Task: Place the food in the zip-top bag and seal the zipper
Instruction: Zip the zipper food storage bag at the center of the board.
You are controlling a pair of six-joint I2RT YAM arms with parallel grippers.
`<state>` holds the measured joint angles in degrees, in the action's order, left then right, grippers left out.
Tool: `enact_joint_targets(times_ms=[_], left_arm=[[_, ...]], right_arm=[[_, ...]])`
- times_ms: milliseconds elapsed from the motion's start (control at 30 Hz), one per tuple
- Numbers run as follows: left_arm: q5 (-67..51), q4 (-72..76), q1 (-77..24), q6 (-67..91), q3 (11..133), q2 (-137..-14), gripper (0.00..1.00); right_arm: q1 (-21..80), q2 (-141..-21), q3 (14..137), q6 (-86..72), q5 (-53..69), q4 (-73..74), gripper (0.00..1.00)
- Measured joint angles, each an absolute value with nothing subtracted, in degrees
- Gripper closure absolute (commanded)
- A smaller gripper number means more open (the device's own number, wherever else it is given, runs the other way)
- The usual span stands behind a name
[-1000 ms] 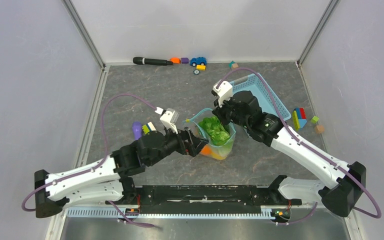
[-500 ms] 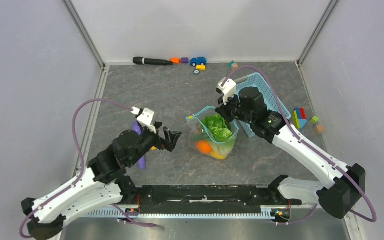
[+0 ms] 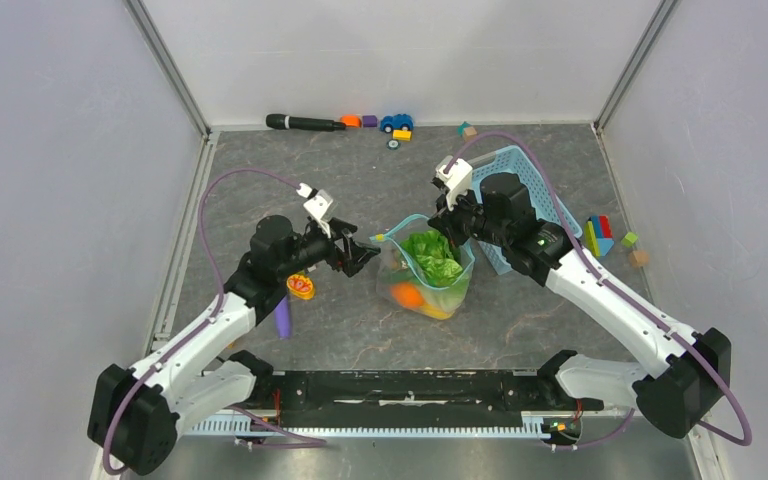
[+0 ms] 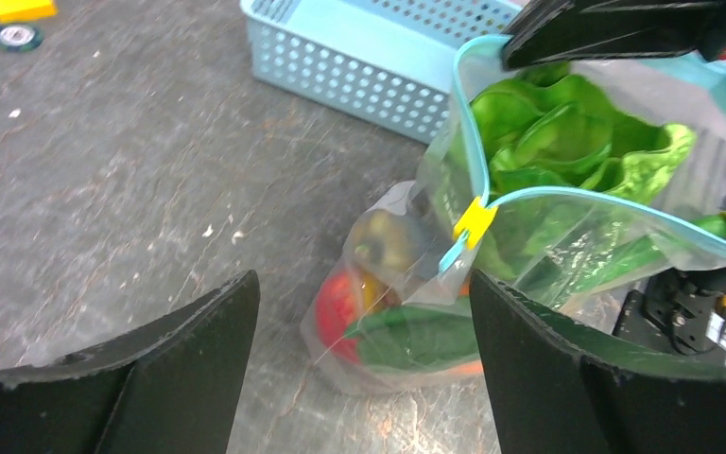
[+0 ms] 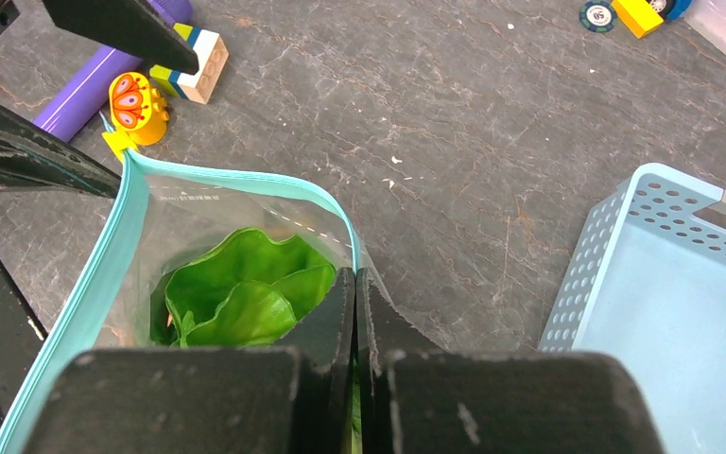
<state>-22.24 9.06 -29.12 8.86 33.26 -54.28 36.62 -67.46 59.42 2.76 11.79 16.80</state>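
The clear zip-top bag (image 3: 438, 290) stands mouth up in the middle of the table. Inside are green lettuce (image 3: 430, 255), an orange (image 3: 407, 293), a red fruit (image 4: 338, 305) and green pods (image 4: 416, 339). Its teal zipper (image 5: 236, 180) gapes open, with a yellow slider (image 4: 474, 220) at the left corner. My right gripper (image 3: 452, 222) is shut on the bag's far rim, holding it up. My left gripper (image 3: 365, 253) is open just left of the bag, level with the slider corner and touching nothing. In the left wrist view the bag's lower part sits ahead between the fingers (image 4: 189, 359).
A light-blue lattice basket (image 3: 520, 190) stands right behind the bag. A purple stick (image 3: 282, 318), a yellow toy (image 3: 300, 287) and a striped block (image 5: 194, 66) lie under my left arm. Coloured blocks (image 3: 600, 238) sit at the right; a black microphone (image 3: 305, 123) and toy car (image 3: 396, 122) are at the back wall.
My left gripper pulled back from the bag to the left, then swung toward its slider corner. The right gripper kept its hold and barely moved.
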Motion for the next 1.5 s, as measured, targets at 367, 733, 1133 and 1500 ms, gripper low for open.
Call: enact_joint_targets(times_ms=[367,733,1133,1500], left_arm=[[-39.7,20.3,-25.8,7.4,33.3,-62.9,0.42],[-44.2,26.1,-25.8,6.9,33.3,-65.8,0.98],[-39.9,22.1,-26.2,11.5,32.4,-54.8,0.98],[-32.0,13.8,-26.2,15.7,28.8,-44.9,0.98]], right_arm=[[36.6,-67.5,59.4,2.9,12.0,16.8,1.00],[36.6,-67.5,59.4,2.6,12.8,16.8,1.00],[34.8,-68.6,63.0,2.9,14.2,17.2,0.91],[32.6,-69.5,64.7,10.9,22.0,17.7,0.31]])
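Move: The yellow zip slider, at the corner of the bag's blue rim, is about 4 cm to the right of the open left fingers, 1 cm ahead and at nearly their height. The lettuce in the bag's mouth is some 13 cm to their right, roughly level fore and aft and 3 cm lower; an orange butterfly toy lies 15 cm left, 8 cm back and 17 cm down. From the right hand, already pinching the rim, the slider is about 11 cm left, 2 cm back and 3 cm lower. The slider corner of the bag is what the left hand goes for, moving right about 3.5 cm while turning some 20 degrees clockwise and shutting its fingers on the rim end just below the slider. It then carries that corner left, up and back, about 5 cm in all. The right hand holds still at first, then eases up and slightly forward a few centimetres and opens, ending its pinch on the far rim. ##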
